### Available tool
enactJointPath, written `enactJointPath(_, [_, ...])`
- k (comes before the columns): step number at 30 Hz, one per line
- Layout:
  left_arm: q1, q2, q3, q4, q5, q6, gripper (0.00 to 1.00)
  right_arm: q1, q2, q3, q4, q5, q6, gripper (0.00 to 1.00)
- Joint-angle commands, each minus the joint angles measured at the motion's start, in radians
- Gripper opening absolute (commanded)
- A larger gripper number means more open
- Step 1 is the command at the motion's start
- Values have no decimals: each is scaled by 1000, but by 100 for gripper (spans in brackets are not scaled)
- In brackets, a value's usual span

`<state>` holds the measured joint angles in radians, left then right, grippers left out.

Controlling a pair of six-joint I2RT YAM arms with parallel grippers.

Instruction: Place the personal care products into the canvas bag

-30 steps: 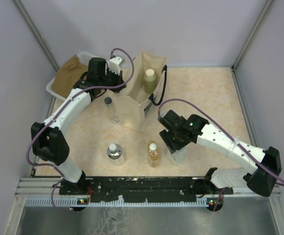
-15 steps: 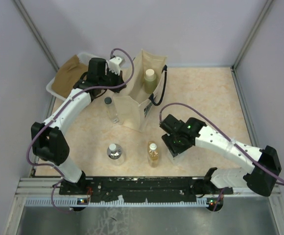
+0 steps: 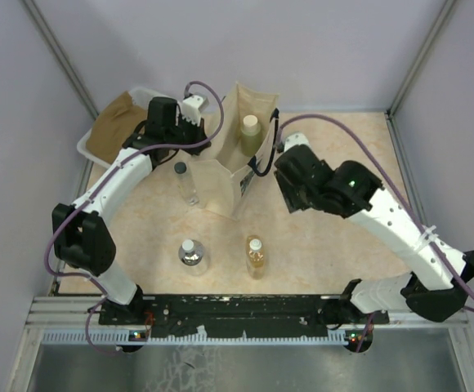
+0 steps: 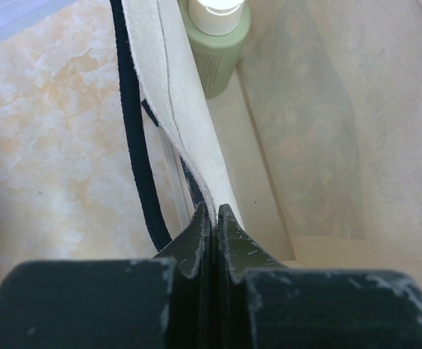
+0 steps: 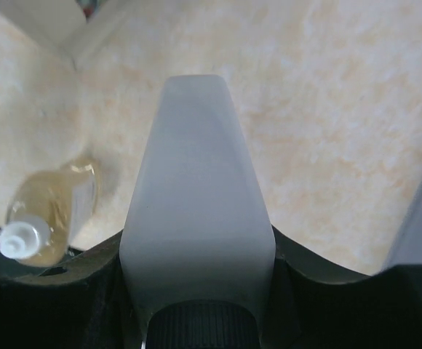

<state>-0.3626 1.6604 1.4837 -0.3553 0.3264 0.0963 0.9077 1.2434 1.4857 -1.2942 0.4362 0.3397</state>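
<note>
The canvas bag (image 3: 230,175) stands upright at the back middle, with the olive-green bottle (image 3: 250,131) inside it. My left gripper (image 3: 194,122) is shut on the bag's left rim (image 4: 196,160); the olive-green bottle (image 4: 215,51) shows inside the bag past that rim. My right gripper (image 3: 292,184) is raised just right of the bag and shut on the square whitish bottle (image 5: 196,203) below its black cap (image 5: 200,327). The slim clear bottle (image 3: 186,181), the silvery round bottle (image 3: 191,253) and the amber bottle (image 3: 256,256) stand on the table.
A white tub (image 3: 90,151) with brown cloth sits at the back left, behind my left arm. The bag's black handle (image 4: 134,145) hangs outside its rim. The amber bottle (image 5: 47,214) lies below and left of my right gripper.
My right gripper has lifted the whitish bottle off the table and carried it back and up toward the bag's right side. The left arm has not moved.
</note>
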Motion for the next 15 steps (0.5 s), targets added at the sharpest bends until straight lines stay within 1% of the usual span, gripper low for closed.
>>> enactJointPath(1, [4,-19,-23,17,13,-7,0,10,46,296,79,255,-131,0])
enactJointPath(4, [4,-21,-29,19,13,-8,0,9,113,431,205,268,-262,0])
enactJointPath(8, [4,-28,-36,25,17,-11,0,8,166,510,448,228,-428,0])
enactJointPath(12, [4,-44,-45,36,52,-15,0,-2,216,522,676,106,-538,0])
enactJointPath(15, [4,-60,-51,41,58,-17,0,-42,289,574,738,10,-550,0])
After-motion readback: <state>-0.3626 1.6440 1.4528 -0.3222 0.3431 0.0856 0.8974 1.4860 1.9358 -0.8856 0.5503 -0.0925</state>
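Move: The white bottle is already in my right hand, and the canvas bag it goes to has its middle about 25 cm ahead, 20 cm to the left and 12 cm lower. The green bottle inside is roughly 31 cm ahead, 16 cm left; the clear bottle, about 17 cm ahead, 36 cm left; the amber bottle, some 9 cm back, 14 cm left; all three are lower. From my left hand, at the rim, the bag's middle is about 4 cm ahead, 8 cm right. Keeping my right fingers closed around the white bottle, I sweep it quickly up some 15 cm and forward about 11 cm towards the canvas bag; the rise comes mostly early, then I swing left as well, about 8 cm in all. On the way my wrist tips up some 30 degrees, pointing the bottle's base farther outward. My left hand stays put, still pinching the rim. ##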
